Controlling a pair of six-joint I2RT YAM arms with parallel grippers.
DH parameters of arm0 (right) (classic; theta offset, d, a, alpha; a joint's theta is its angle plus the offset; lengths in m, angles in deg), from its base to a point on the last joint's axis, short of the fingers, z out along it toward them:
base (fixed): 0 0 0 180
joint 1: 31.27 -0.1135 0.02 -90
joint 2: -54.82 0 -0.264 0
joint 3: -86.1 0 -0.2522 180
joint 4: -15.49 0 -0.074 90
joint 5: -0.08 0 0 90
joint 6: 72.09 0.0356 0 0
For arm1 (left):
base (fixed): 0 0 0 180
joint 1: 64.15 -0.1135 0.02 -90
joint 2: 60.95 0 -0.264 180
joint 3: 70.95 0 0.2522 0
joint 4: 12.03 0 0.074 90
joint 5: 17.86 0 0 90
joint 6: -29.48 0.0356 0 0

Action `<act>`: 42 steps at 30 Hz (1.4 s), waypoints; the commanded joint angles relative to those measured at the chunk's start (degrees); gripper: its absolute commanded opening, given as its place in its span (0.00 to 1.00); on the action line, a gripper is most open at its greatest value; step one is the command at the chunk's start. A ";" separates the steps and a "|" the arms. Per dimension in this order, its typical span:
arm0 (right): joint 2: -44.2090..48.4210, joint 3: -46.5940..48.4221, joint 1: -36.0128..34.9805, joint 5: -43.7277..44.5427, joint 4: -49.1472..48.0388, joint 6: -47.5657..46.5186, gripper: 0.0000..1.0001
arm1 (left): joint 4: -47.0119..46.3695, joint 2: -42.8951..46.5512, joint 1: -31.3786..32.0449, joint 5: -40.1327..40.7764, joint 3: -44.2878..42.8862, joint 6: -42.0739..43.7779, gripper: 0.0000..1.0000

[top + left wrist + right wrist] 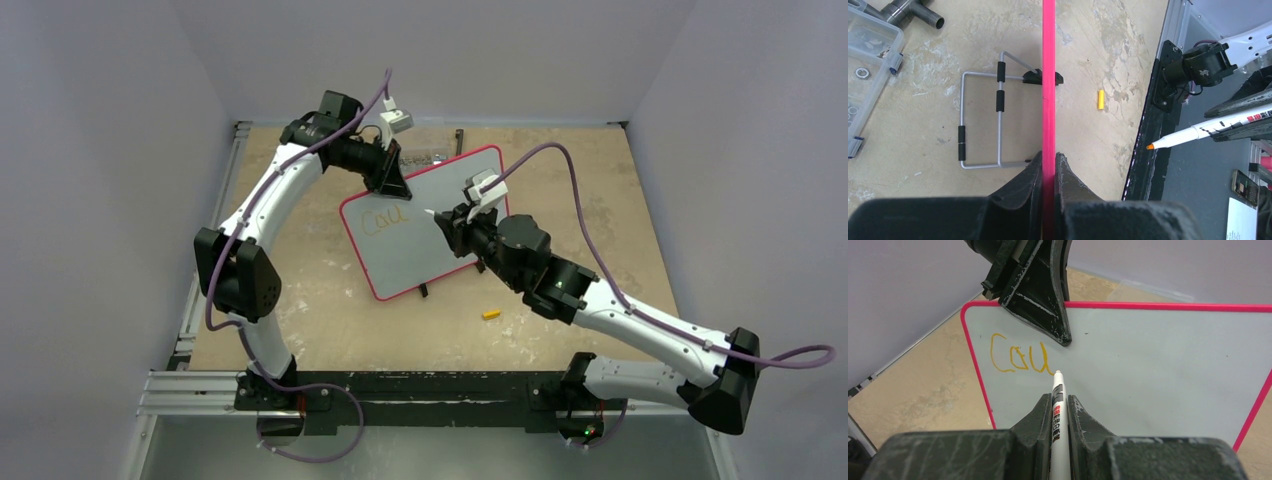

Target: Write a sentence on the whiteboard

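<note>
The whiteboard [420, 250] stands tilted on the table, pale face with a red-pink rim. My left gripper [392, 180] is shut on its top edge; in the left wrist view the rim [1048, 75] runs edge-on between the jaws of that gripper [1048, 160]. The sentence [1020, 360] reads "Cou" in orange-yellow at the board's upper left. My right gripper [1058, 400] is shut on a white marker [1058, 405], which points at the end of the "u". In the left wrist view the marker's orange tip [1150, 146] stands off the board's face.
A small yellow cap [491, 314] lies on the table in front of the board. Behind the board are a wire stand [983, 120], a clear plastic box of parts [868, 65] and a metal pipe fitting [908, 10]. The black base rail [420, 385] runs along the near edge.
</note>
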 commanded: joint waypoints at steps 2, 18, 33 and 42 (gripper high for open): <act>-1.74 0.52 0.09 -1.32 -4.59 -1.60 0.00 | -1.65 0.15 1.69 -4.28 -2.03 -0.68 0.00; -11.66 4.96 1.37 -0.89 -9.23 -3.08 0.00 | -1.39 0.35 1.89 -2.88 -2.16 -0.84 0.00; -13.06 5.54 3.12 -0.88 -10.20 -4.21 0.00 | 0.32 -4.43 0.08 0.07 -5.17 -1.03 0.00; -14.92 6.52 3.90 -1.86 -10.72 -3.61 0.00 | 0.63 -6.55 -1.71 -2.43 -6.22 -0.32 0.00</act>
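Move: Just past the tail of the "u" in the orange lettering, the blank spot on the whiteboard lies about 8 cm ahead of the right hand, 7 cm to its left and 7 cm below. The lettering's middle is about 7 cm ahead, 12 cm left and 6 cm below; the left fingers, pinching the board's upper edge, are some 11 cm ahead, 8 cm left and 3 cm below. From the left hand, the blank spot is about 3 cm back, 1 cm right and 4 cm below. Swinging the marker left and down with some forward travel, about 6 cm in all, the right hand then eases on forward some 2.5 cm towards the board beside the "u", rising slightly, its grip kept. The left fingers keep pinching the upper edge, hold nearly still, and late on carry it about 3 cm forward and 1.5 cm down. ##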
